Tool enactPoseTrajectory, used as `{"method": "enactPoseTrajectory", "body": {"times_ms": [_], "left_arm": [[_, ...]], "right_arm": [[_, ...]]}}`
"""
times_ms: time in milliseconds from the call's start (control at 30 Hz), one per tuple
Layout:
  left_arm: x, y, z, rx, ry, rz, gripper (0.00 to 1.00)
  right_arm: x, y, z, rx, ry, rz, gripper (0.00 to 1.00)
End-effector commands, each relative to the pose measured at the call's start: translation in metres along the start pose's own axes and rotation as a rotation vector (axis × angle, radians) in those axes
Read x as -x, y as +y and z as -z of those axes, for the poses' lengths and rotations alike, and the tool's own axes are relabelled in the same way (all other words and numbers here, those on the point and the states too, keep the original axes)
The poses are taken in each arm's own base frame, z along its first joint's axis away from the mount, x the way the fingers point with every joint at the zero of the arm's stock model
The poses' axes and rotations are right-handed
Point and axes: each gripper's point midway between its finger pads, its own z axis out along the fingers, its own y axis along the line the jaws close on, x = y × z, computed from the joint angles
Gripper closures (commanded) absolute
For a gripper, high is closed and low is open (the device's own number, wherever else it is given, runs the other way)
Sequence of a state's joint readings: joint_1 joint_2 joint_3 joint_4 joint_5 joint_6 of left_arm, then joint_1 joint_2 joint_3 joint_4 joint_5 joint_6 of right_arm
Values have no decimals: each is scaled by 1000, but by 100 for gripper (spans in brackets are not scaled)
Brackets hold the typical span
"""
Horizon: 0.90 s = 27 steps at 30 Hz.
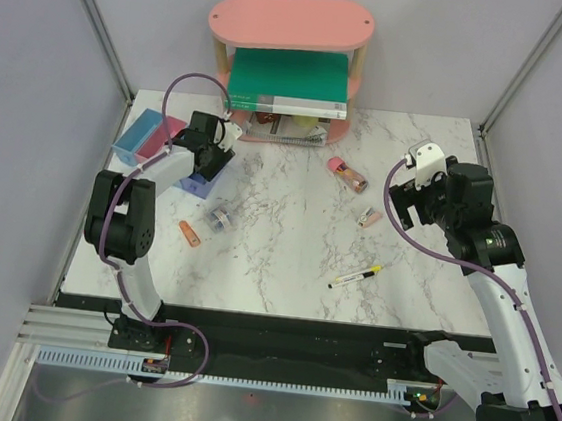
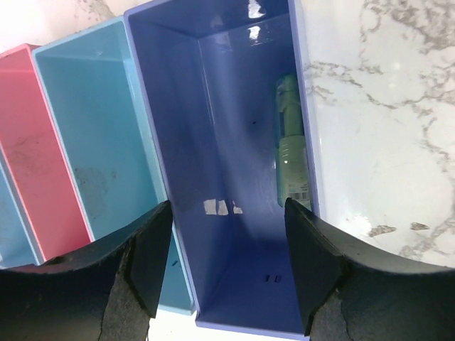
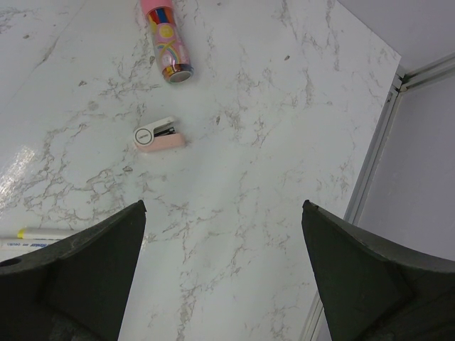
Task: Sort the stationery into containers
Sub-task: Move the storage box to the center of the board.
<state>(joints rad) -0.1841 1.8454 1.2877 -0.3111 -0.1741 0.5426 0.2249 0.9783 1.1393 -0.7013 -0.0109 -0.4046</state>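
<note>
The containers (image 1: 158, 140) stand in a row at the table's left. My left gripper (image 1: 217, 152) hangs open and empty over the purple-blue bin (image 2: 234, 128). The green piece (image 2: 291, 142) lies in that bin against its right wall, beside the blue bin (image 2: 92, 135) and the pink bin (image 2: 28, 149). My right gripper (image 1: 408, 199) is open above bare table at the right. On the table lie the pink-red piece (image 1: 347, 173), the pale pink piece (image 3: 160, 135), the yellow-and-black pen (image 1: 356, 276), the clear roll (image 1: 220, 214) and the orange piece (image 1: 190, 233).
A pink oval shelf (image 1: 290, 26) stands at the back, with a large green book (image 1: 287, 75) and a spiral notebook (image 1: 302, 107) on its lower tier. The table's right edge and metal frame (image 3: 398, 121) run close to my right gripper.
</note>
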Motion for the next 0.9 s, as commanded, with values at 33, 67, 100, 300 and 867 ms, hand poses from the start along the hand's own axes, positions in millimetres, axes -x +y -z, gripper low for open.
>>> {"method": "enactPoseTrajectory", "body": {"times_ms": [33, 67, 100, 300, 867], "left_arm": [[3, -37, 1, -177, 11, 120, 30], [4, -41, 2, -197, 10, 143, 30], [5, -41, 5, -200, 16, 153, 30], [17, -58, 15, -306, 10, 248, 30], [14, -114, 8, -439, 97, 295, 32]], "right_arm": [[3, -1, 0, 0, -14, -4, 2], [3, -1, 0, -1, -12, -5, 2], [3, 0, 0, 2, -13, -4, 2], [5, -1, 1, -2, -15, -5, 2], [1, -1, 5, -5, -17, 4, 2]]}}
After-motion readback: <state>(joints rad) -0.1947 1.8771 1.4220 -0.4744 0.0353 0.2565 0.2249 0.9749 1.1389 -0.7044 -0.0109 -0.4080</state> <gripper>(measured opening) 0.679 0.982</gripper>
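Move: The storage box has its middle about 9 cm to the left hand's left, 4 cm ahead and 4 cm below; this hand's open fingers already straddle its dark-blue end compartment. Inside that, the green tube lies about 3 cm ahead, 2 cm right and 4 cm below. The clear case sits roughly 11 cm back, 5 cm right; the orange cutter about 16 cm back, 2 cm left. From the right hand the box lies some 62 cm left, 22 cm ahead, 24 cm below. The storage box is dragged by its dark-blue compartment as the left hand travels about 5 cm to the right, towards the middle of the board. The fingers stay spread at the compartment's two long walls, the right one bearing on the outer wall from inside, while the wrist rolls some 20 degrees, its left side sinking and the fingertips swinging right. ##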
